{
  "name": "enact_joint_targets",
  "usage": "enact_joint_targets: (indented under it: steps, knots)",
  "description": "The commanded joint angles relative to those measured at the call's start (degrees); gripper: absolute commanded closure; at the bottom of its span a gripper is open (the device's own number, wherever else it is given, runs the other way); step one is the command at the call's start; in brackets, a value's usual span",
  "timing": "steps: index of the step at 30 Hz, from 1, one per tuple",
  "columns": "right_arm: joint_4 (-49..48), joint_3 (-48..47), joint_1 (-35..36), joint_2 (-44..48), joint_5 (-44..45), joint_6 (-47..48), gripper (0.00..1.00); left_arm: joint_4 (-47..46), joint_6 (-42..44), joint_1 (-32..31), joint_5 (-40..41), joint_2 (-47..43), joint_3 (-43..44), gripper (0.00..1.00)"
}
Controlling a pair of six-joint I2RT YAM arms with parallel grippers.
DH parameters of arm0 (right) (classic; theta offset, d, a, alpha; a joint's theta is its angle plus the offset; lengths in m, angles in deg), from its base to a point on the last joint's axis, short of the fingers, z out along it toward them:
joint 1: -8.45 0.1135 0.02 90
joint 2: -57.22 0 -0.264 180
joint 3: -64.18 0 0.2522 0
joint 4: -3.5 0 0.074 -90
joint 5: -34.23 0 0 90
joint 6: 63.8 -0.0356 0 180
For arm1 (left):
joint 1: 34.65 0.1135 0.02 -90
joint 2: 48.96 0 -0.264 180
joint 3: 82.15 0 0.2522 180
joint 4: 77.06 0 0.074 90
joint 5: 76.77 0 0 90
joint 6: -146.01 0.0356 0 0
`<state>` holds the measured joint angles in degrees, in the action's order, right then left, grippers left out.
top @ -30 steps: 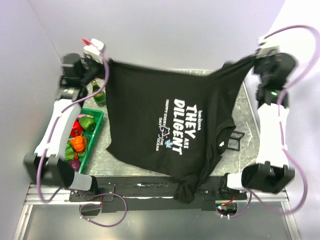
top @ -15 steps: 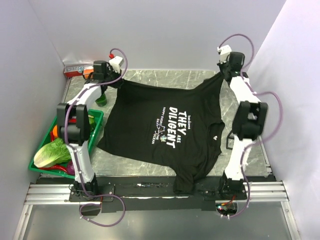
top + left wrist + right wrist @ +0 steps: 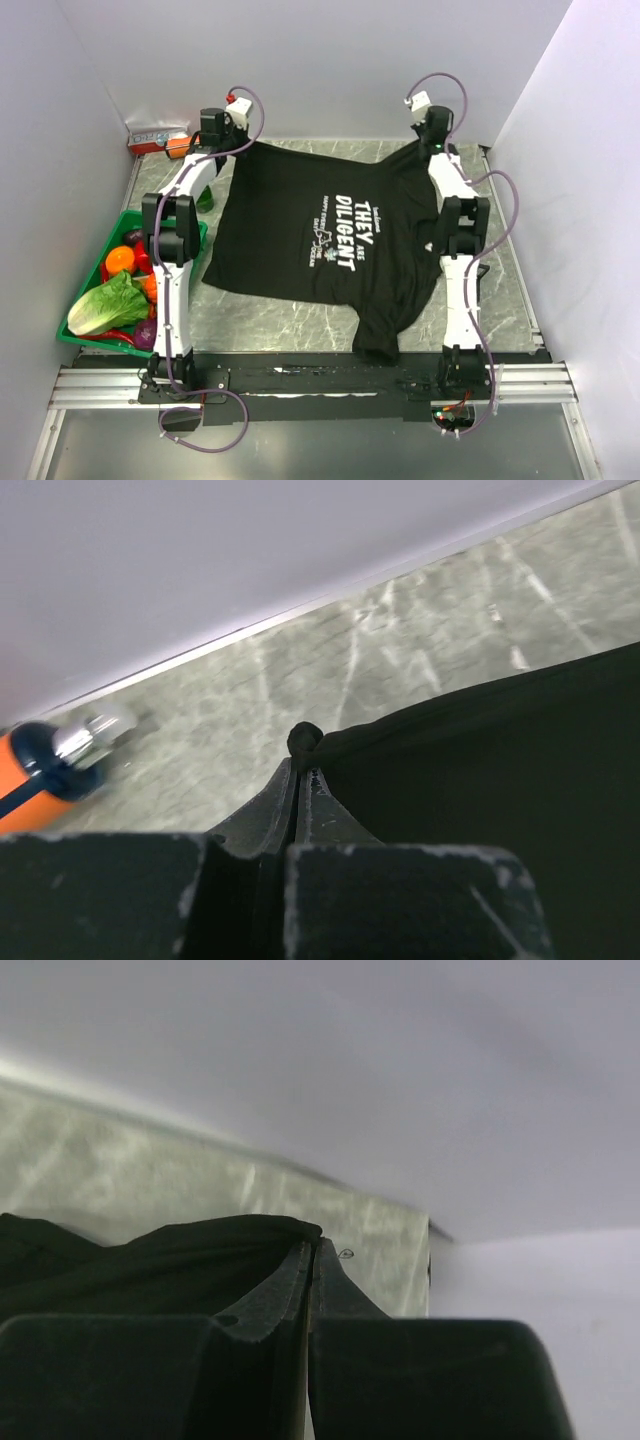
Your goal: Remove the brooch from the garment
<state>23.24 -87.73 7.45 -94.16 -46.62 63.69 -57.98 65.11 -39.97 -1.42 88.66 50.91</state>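
The garment [image 3: 330, 235], a black T-shirt with white lettering, lies spread on the marble table, one sleeve hanging over the near edge. My left gripper [image 3: 237, 146] is shut on its far left corner, low over the table. In the left wrist view the fingertips [image 3: 303, 767] pinch a bunched bit of the black cloth [image 3: 500, 780]. My right gripper [image 3: 433, 150] is shut on the far right corner. The right wrist view shows its jaws [image 3: 315, 1247] closed on the cloth's edge [image 3: 150, 1255]. The brooch shows as a small light-blue flower shape by the lettering.
A green basket [image 3: 95, 342] of vegetables stands at the table's left edge. A green bottle [image 3: 205, 197] stands beside the left arm. A red and white box [image 3: 157, 137] and an orange-tipped object [image 3: 40, 770] lie at the far left corner. Walls close in on three sides.
Both arms have stretched out towards the far wall and come down. The T-shirt, held up high a second ago, has been lowered and now lies mostly on the table, its far corners still held up.
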Motion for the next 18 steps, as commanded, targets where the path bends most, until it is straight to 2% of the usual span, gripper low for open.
enact_joint_targets:
  steps: [1, 2, 3, 6, 9, 12, 14, 17, 18]
  knots:
    - [-13.9, -5.5, 0.7, -1.2, 4.3, 0.9, 0.96, -2.1, 2.2, 0.1, 4.2, -0.4, 3.1, 0.99]
    - [-14.8, -4.2, 0.7, -0.3, 4.2, 0.2, 0.89, -2.2, 2.3, 0.1, 3.5, -0.7, 3.0, 0.99]
    - [-15.3, -3.1, 0.7, 0.5, 4.5, -1.2, 0.72, -2.0, 2.5, 0.1, 2.9, -0.9, 3.0, 0.86]
    - [-12.2, -0.9, 0.7, 4.1, 3.2, -4.4, 0.43, -1.7, 1.1, 0.0, 0.8, -2.4, 2.9, 0.57]
    - [-12.1, 7.5, 0.7, 13.2, -1.0, -7.3, 0.37, -4.9, -2.7, -0.1, -2.4, -7.8, -0.8, 0.43]
    - [-6.3, 13.2, 2.5, 22.4, -5.3, -11.4, 0.34, -8.9, -4.3, -1.1, -7.4, -15.7, -8.3, 0.37]
    - [0.1, 17.8, 3.3, 28.8, -13.3, -13.8, 0.33, -9.8, -3.8, -1.8, -9.9, -21.3, -12.3, 0.35]
    - [8.1, 26.9, 5.6, 36.8, -24.0, -18.1, 0.34, -7.2, -0.9, -3.8, -15.6, -27.3, -22.9, 0.32]
    - [9.9, 29.0, 6.2, 38.3, -27.1, -18.7, 0.35, -5.8, -0.1, -4.8, -19.9, -28.5, -24.5, 0.32]
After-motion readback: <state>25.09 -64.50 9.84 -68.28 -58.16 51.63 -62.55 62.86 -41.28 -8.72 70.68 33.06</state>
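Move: The brooch, on the garment's print, lies about 31 cm back and 19 cm right of the left hand; from the right hand it is some 33 cm back and 22 cm left, roughly 3 cm below both. The large lettering sits about 5 cm right of the brooch and 5 cm farther out. The green bottle stands around 9 cm left of the left hand and 15 cm back. Both hands open, letting go of the garment's far corners, then rise about 8 cm, drawing back and inward. ##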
